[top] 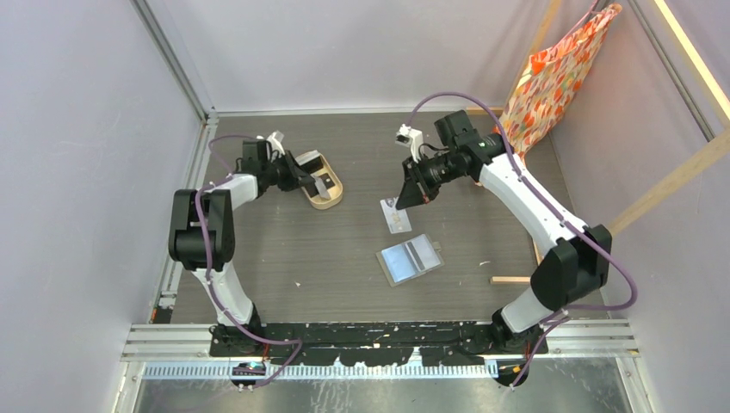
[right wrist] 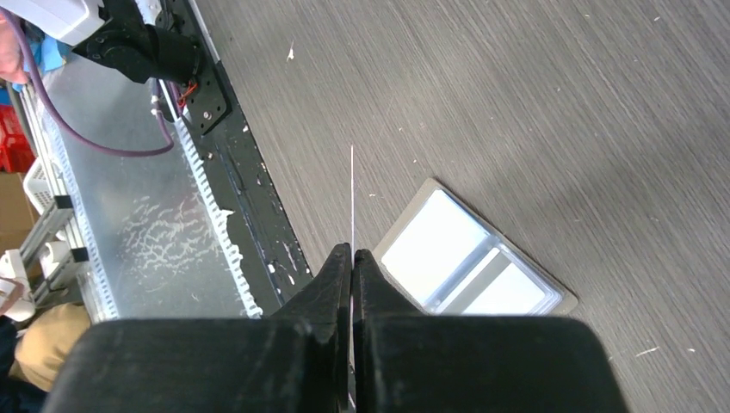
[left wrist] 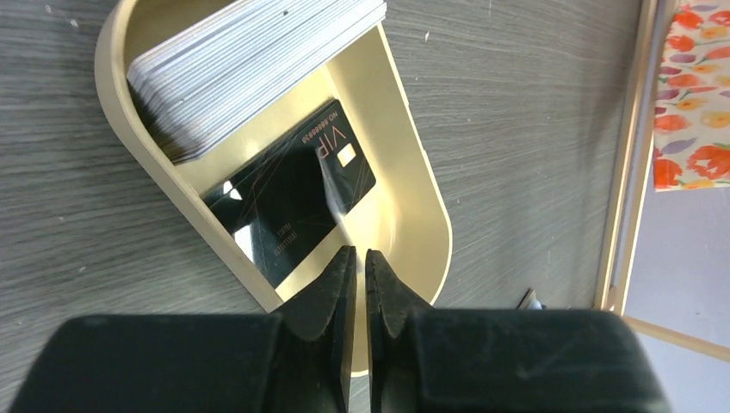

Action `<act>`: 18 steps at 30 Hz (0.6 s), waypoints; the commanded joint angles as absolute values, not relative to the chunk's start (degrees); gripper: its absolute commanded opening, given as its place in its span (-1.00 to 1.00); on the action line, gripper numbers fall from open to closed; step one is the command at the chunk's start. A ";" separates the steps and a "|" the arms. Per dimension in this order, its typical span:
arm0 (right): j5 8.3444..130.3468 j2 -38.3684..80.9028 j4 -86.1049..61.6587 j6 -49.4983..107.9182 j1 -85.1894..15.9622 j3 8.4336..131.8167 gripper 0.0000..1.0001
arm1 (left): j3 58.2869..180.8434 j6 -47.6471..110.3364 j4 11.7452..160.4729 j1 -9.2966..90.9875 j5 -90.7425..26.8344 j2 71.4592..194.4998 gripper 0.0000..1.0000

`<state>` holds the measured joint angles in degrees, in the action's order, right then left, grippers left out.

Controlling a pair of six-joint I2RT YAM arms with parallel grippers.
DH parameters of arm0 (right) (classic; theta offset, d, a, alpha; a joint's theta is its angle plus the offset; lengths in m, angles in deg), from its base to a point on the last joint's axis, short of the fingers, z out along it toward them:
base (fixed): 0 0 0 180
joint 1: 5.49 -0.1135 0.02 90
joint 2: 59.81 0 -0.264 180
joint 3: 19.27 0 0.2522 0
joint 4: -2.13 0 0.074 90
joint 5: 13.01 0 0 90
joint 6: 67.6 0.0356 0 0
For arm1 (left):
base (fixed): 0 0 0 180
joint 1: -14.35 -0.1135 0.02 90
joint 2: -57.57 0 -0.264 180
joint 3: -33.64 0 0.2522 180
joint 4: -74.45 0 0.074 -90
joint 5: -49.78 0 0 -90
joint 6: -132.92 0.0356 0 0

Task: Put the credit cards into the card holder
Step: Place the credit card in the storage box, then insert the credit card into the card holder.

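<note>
The card holder lies open on the table, its pale clear sleeves facing up, and the right wrist view also takes in the card holder. My right gripper hangs above and behind it. It is shut on a thin credit card seen edge-on. My left gripper is over the tan oval tray, jaws a narrow slit apart, a thin pale edge running from the tips. In the tray lie a black VIP card and a stack of pale cards.
The tan tray sits at the back left. A floral bag leans in the back right corner beside a wooden frame. A short wooden strip lies on the table near the right arm. The arm bases line the near edge.
</note>
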<state>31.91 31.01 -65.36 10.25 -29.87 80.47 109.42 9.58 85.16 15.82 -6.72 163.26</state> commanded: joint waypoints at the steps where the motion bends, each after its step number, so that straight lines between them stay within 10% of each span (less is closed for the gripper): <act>1: 30.50 25.99 -60.49 8.95 -27.95 77.00 -0.98 | 112.34 13.34 90.67 16.80 -9.69 160.12 -0.79; 12: 25.70 24.33 -59.68 9.60 -24.94 74.95 -0.98 | 115.68 19.74 98.52 20.81 -17.96 151.94 -0.72; 18: 19.14 18.30 -47.05 16.91 -22.37 64.95 -0.98 | 99.48 20.15 79.85 29.10 -16.88 131.44 0.11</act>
<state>25.13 24.41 -57.19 11.83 -23.99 70.43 108.80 19.40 94.52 24.83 -18.46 144.14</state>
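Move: My left hand already holds the credit card hanging into the storage box. Its near compartment lies about 1 cm ahead, 1 cm to the right and 4 cm below. The black card lies on that compartment's floor, some 2 cm ahead, 1 cm right and 5 cm down; the white card stack sits about 7 cm ahead, 2 cm left and 3 cm below. From my right hand, holding another card, the near compartment is roughly 16 cm ahead, 17 cm left and 18 cm below. I ease my left hand down a touch over the near compartment, rolling its left side up about 10 degrees, then open the fingers and let go of the card. I pull up fast some 9 cm, drawing back and right about 3 cm each as the fingertips tip upward. My right hand drifts 2 cm to the right, keeping its own card pinched. ##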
